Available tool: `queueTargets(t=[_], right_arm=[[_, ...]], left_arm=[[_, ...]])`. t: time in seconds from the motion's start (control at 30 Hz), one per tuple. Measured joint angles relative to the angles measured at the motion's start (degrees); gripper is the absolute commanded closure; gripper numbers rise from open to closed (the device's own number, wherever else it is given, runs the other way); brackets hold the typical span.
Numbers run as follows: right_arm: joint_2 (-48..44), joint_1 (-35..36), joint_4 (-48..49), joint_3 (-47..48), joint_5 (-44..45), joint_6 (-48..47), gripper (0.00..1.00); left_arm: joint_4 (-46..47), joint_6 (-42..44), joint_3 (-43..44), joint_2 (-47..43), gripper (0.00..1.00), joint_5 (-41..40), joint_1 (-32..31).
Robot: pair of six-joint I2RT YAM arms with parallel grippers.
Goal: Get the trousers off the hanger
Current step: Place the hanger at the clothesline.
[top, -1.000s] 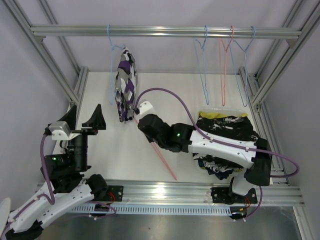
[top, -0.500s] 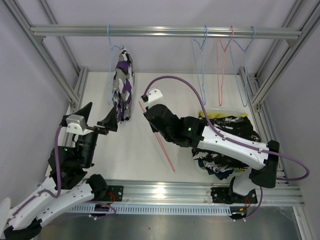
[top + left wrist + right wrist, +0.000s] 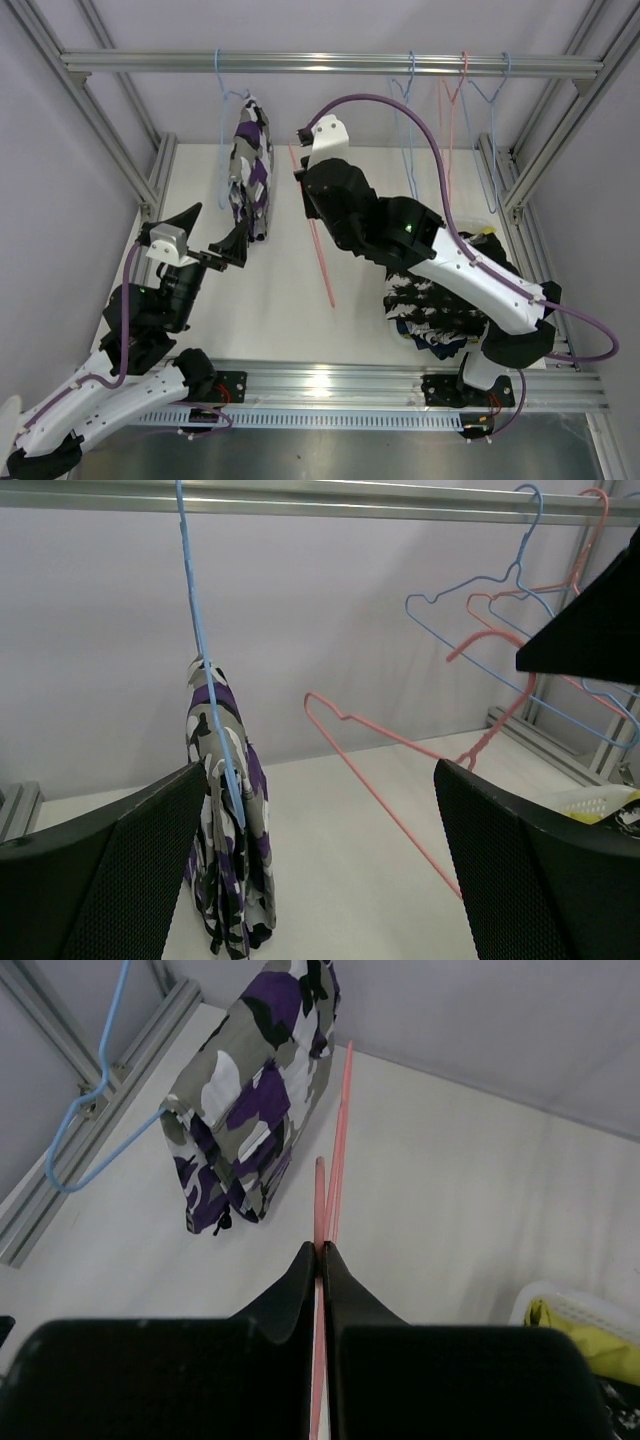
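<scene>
Camouflage trousers in black, white and purple hang folded over a blue hanger on the rail at the left. In the left wrist view the trousers hang just inside the left finger. My left gripper stands open beside their lower end, holding nothing. My right gripper is shut on a bare pink hanger and holds it in the air right of the trousers. The right wrist view shows the jaws pinching the pink hanger's wire.
A basket at the right holds a pile of other trousers, partly under the right arm. Three bare hangers, blue, pink and blue, hang on the rail's right part. Metal frame posts stand at both sides.
My right arm has lifted the pink hanger off the table and carried it up toward the rail. My left gripper has moved right, close to the hanging trousers, still open.
</scene>
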Motion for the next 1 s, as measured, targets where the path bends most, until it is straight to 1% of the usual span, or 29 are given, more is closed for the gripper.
queueTargets(t=[0.27,0.33,0.6,1.0], right_arm=[[8.11,-2.16,-6.95,18.40,1.77,-2.58,1.00],[9.03,-3.02,-7.23,21.20,1.88,-3.23,1.00],[9.18,-8.50,-5.70,22.88,0.92,-4.39,1.00],[11.98,-15.50,2.91,24.15,-5.60,-6.56,1.00]], left_arm=[[-0.28,-0.02,0.00,-0.02,0.01,-0.50,0.00],[-0.28,-0.02,0.00,-0.09,0.01,-1.36,0.00],[0.13,-0.02,0.00,-1.03,0.00,-3.37,0.00],[0.59,-0.07,0.00,-1.60,0.01,-4.35,0.00]])
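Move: The closed right hand already holds the emptied pink hanger by its hook. The empty stretch of clothesline it is bound for lies about 15 cm ahead, 4 cm to its right and 12 cm up; from the open left hand, some 22 cm ahead, 19 cm right and 14 cm up. From the right hand, the nearest blue hanger's hook is 15 cm ahead, 19 cm right and 11 cm up, and the camouflage trousers hang about 12 cm ahead, 10 cm left and 12 cm lower. Keeping its pinch on the pink hanger's hook, the right hand carries it up and then mostly forward towards the clothesline, some 10 cm out and 8 cm up, easing about 4 cm right midway. The fingers tip up by some 10 degrees and swing about as far clockwise. ##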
